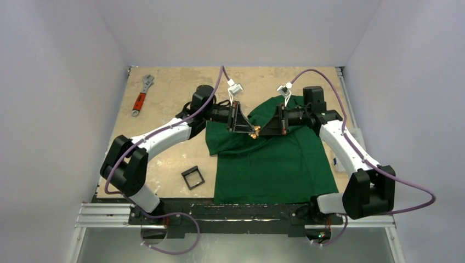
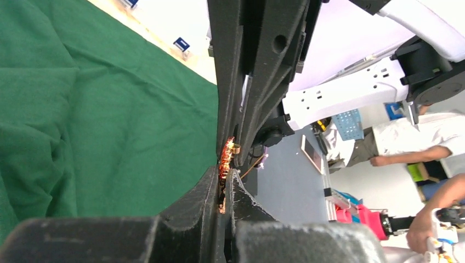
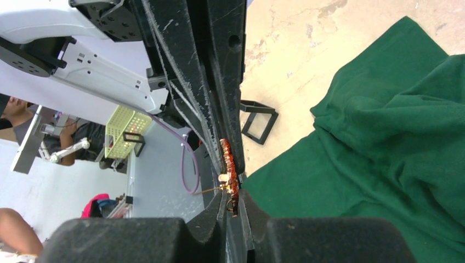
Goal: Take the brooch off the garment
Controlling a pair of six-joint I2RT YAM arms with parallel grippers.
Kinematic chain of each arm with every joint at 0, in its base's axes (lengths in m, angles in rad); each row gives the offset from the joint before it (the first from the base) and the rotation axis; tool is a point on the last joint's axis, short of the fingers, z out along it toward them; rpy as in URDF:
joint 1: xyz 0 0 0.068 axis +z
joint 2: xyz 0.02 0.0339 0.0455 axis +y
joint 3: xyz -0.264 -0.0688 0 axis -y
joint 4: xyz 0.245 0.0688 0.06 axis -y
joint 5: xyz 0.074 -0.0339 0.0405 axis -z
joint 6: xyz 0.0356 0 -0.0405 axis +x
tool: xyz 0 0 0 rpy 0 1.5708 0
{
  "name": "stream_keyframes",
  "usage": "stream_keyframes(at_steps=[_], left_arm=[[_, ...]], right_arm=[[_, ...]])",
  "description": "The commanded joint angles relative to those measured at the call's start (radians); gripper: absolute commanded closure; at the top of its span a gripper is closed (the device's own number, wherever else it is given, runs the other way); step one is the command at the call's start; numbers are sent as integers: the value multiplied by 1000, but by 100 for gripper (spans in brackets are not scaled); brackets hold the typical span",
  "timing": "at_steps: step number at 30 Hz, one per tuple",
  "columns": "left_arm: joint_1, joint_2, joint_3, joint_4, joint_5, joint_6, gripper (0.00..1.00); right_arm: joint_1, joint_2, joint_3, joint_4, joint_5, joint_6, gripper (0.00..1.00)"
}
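The dark green garment [image 1: 274, 164] lies flat on the table, also seen as cloth [image 2: 109, 109] in the left wrist view and as cloth [image 3: 384, 137] in the right wrist view. My two grippers meet tip to tip above its upper left part. The tiny orange-red brooch [image 1: 255, 134] sits between them. My left gripper [image 2: 225, 186] is shut on one end of the brooch [image 2: 225, 156]. My right gripper [image 3: 233, 205] pinches the other end of the brooch [image 3: 228, 164], its jaws a narrow slit apart. A thin gold pin sticks out sideways. No cloth shows between the jaws.
A red-handled wrench [image 1: 141, 97] lies at the far left of the table. A small black square frame [image 1: 192, 178] lies on the bare tabletop left of the shirt, also seen as the frame [image 3: 259, 120] in the right wrist view. White walls close in the table.
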Motion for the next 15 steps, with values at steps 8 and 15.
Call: stream_keyframes(at_steps=[8,15], left_arm=[[56,10,-31,181,51,-124,100],[56,9,-31,173,60,-113,100]], right_arm=[[-11,0,52,-27,16,2,73],[-11,18,73,-8,30,19,63]])
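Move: The brooch sits between the two hands' fingertips, well above the table: about 1 cm to the right of the left hand's point, in its shut fingers, and some 1 cm to the left of the right hand's point, level with both. From the left hand, the garment's middle lies some 23 cm below and about 8 cm to the right, level fore and aft; the black frame lies about 22 cm left, 11 cm back and equally low. The right fingers let go of the brooch, opening from nearly shut to about a third while that hand stays almost in place. The left hand keeps its shut pinch and draws the brooch clear of them, going forward and to the left, about 2 cm in all, with a slight wrist turn of some 5 degrees, then stopping. ##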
